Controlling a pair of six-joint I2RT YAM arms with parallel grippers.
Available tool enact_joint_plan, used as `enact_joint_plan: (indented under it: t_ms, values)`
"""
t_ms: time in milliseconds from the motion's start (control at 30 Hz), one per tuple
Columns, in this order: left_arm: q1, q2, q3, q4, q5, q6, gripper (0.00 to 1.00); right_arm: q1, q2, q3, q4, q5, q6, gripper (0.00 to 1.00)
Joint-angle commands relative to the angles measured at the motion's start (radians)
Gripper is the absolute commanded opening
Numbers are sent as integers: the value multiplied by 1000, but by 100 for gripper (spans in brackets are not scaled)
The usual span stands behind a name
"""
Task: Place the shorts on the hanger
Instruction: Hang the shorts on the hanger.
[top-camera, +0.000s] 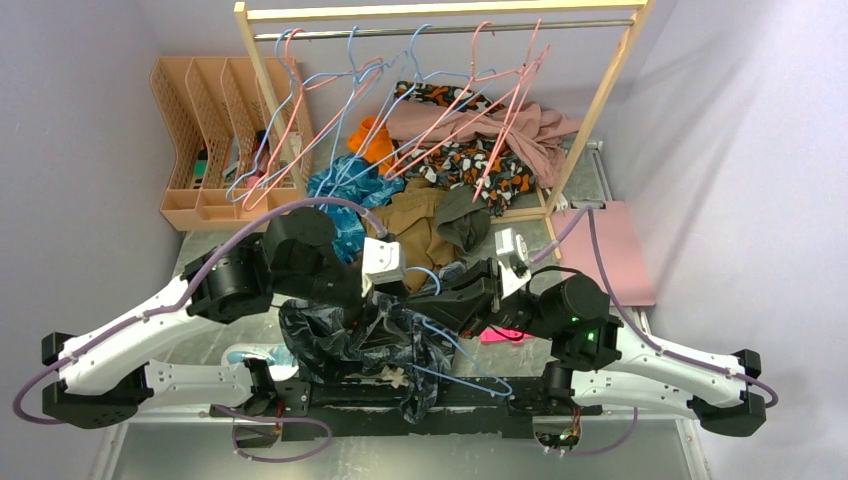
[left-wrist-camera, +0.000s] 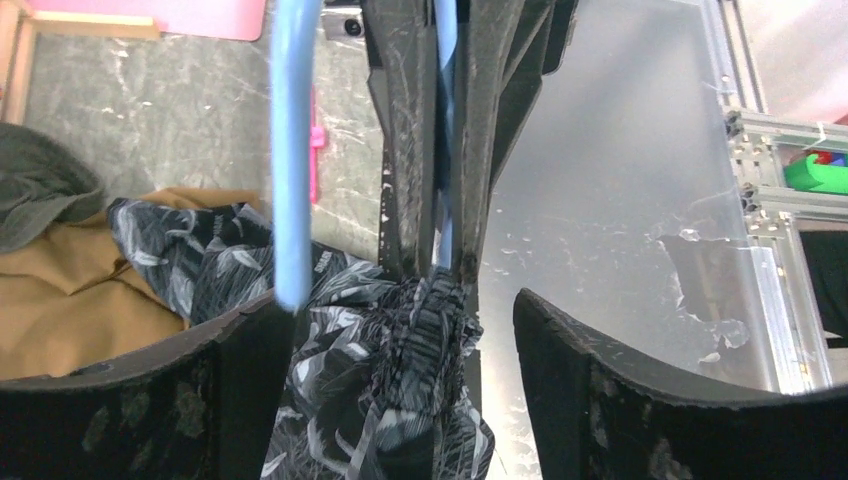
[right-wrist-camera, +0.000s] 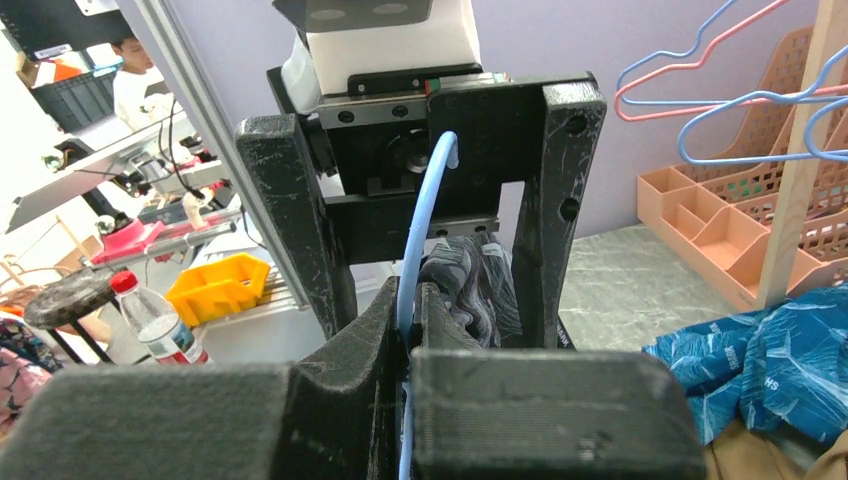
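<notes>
The shorts (top-camera: 345, 338), dark with a pale leaf print, hang in a bunch over the near table edge between the two arms. A light-blue wire hanger (top-camera: 455, 352) runs through them. My right gripper (right-wrist-camera: 412, 300) is shut on the hanger's wire (right-wrist-camera: 425, 210), and it shows the same way in the left wrist view (left-wrist-camera: 445, 150). My left gripper (left-wrist-camera: 395, 300) faces it, jaws wide apart on either side of the bunched shorts (left-wrist-camera: 425, 370) without pinching them. Another stretch of the blue wire (left-wrist-camera: 293, 150) crosses just by its left finger (left-wrist-camera: 240, 400).
A wooden rack (top-camera: 440, 12) at the back carries pink and blue hangers (top-camera: 330, 100). Under it lie a teal garment (top-camera: 345, 195), a brown garment (top-camera: 410, 225) and other clothes. An orange file organiser (top-camera: 205, 140) stands back left, a pink mat (top-camera: 615, 250) to the right.
</notes>
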Motion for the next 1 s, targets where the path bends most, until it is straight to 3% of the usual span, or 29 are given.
enact_joint_plan:
  t_ms: [0,133,333,400,533,600,967]
  values:
    - [3,-53,63,-71,-92,15,83,4,-19,28,51,2,1,0]
    - [3,-91,59,-147,-146,14,77,4,-13,27,55,-1,1,0]
    - [3,-103,-17,-142,-126,4,37,3,9,35,67,-14,2,0]
    - [3,-97,-27,-124,-111,4,28,4,16,35,70,-18,4,0]
    - [3,-97,-36,-54,-79,1,19,3,24,39,71,-20,10,0]
    - [3,-94,-34,-22,-70,0,8,3,21,37,74,-19,10,0]
    - [3,-143,-29,132,-77,-26,7,4,0,31,75,-2,6,0]
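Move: The bunched waist of the black patterned shorts hangs between the open left fingers, about 3 cm to the left of the left hand's point and 1 cm below it, level with it fore and aft. The closed right fingertips on the blue hanger sit some 3 cm above that point, and the hanger's hook arches about 4 cm ahead and 6 cm up. From the right hand the bunch lies about 3 cm left and 4 cm down. Draw the left gripper about 4 cm to the left, away from the right fingertips, rising slightly at first. Then sink it some 2.5 cm while shutting the fingers to pinch the bunched waist of the shorts, and ease it back right and up by a centimetre or two. Keep the right gripper shut on the hanger, dipping about 1 cm and coming back up a little above its start. ##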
